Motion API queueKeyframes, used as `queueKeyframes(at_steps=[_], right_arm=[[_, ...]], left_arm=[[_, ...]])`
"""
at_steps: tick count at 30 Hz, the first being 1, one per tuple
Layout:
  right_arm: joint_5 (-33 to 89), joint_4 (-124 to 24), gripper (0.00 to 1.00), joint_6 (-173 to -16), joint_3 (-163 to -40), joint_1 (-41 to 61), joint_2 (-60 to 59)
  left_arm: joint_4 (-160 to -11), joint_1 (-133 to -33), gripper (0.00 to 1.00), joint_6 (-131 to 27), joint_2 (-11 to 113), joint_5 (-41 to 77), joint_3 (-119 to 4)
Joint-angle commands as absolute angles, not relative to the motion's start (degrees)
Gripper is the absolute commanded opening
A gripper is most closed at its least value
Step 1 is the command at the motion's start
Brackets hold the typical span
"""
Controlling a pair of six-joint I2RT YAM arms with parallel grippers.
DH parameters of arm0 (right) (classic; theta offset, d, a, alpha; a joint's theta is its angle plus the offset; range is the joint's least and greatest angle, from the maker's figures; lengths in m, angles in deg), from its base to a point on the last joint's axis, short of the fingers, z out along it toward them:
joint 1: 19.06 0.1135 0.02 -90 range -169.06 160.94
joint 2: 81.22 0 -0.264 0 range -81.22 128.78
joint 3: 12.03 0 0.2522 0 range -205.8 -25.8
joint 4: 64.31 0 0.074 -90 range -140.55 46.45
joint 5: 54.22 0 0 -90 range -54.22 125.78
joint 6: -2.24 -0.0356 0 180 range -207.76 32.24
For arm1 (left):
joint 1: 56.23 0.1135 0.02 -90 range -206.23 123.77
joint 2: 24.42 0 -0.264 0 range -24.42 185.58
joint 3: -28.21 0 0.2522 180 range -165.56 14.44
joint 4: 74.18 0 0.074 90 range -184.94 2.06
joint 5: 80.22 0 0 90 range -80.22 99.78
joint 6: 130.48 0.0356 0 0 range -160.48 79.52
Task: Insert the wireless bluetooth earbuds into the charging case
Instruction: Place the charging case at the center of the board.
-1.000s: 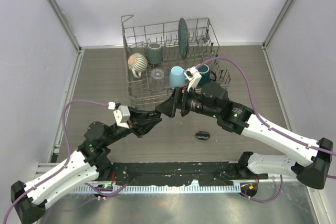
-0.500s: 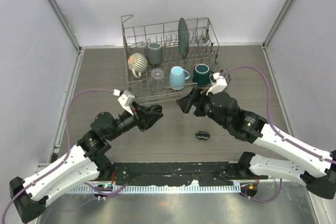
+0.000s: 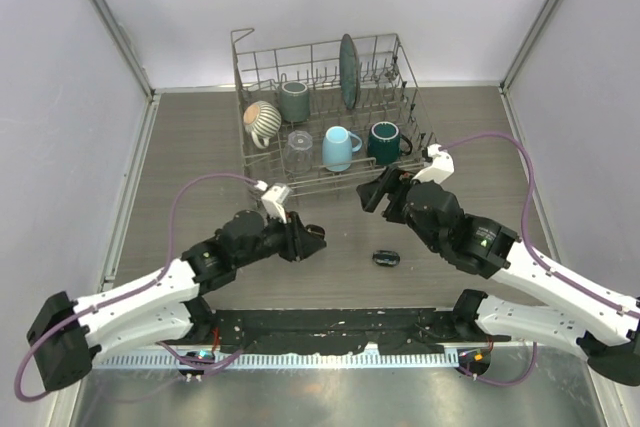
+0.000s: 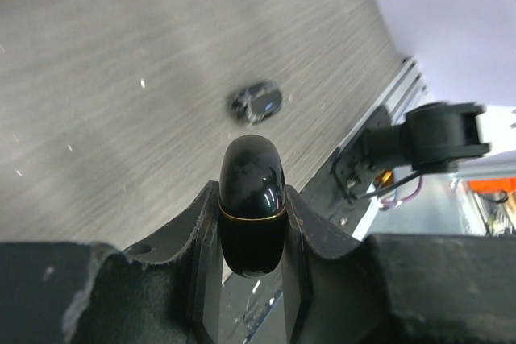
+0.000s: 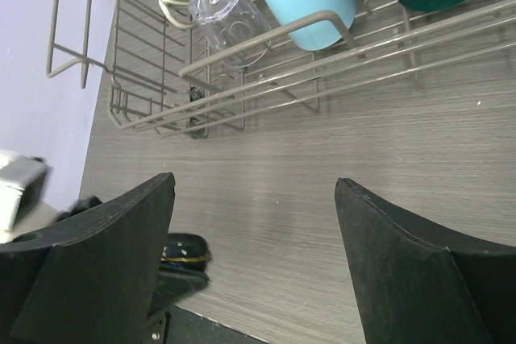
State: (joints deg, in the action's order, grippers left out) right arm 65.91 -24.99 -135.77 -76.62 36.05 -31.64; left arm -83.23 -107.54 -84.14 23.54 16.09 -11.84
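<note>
My left gripper is shut on a glossy black oval charging case with a thin gold seam. The case is closed and sticks out past the fingertips, low over the table. The same case shows at the left edge of the right wrist view. A second black oval case lies on the table to the right of it. My right gripper hangs open and empty above the table, near the rack's front. The wireless bluetooth earbuds are out of view.
A wire dish rack stands at the back with a striped mug, grey cup, clear glass, light blue mug, dark green mug and a plate. A black rail runs along the near edge.
The two grippers were close together; they have parted. My left gripper carried the case right and toward the near edge. My right gripper drew back to the right, still open.
</note>
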Motion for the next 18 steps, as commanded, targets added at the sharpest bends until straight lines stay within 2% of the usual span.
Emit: queueKeyframes(at_steps=[1, 7, 18], right_arm=[[70.8, -25.0, 0.86, -137.2, -76.8, 35.8, -32.6], [71.2, -24.0, 0.86, -137.2, -76.9, 35.9, -33.0], [72.2, -23.3, 0.86, -137.4, -76.2, 35.8, -34.3]], left_arm=[[-83.6, -112.3, 0.0, -88.7, 31.2, 10.3, -14.0], [-72.8, -116.4, 0.0, -95.4, 42.9, 5.7, -12.5], [-60.7, -119.9, 0.04, -103.2, 54.8, 0.6, -10.9]])
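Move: The left hand still grips the charging case; its spot at the board's centre lies about 6 cm to the right, 2 cm back and 15 cm below. The other black case is level ahead, some 17 cm right and 15 cm down. The rack's near rim is about 14 cm ahead, 7 cm right and 10 cm lower. From the right hand, that spot is about 7 cm back, 7 cm left and 22 cm below. Still holding the charging case, the left hand sinks some 11 cm, drifting 5 cm right, towards board centre. ##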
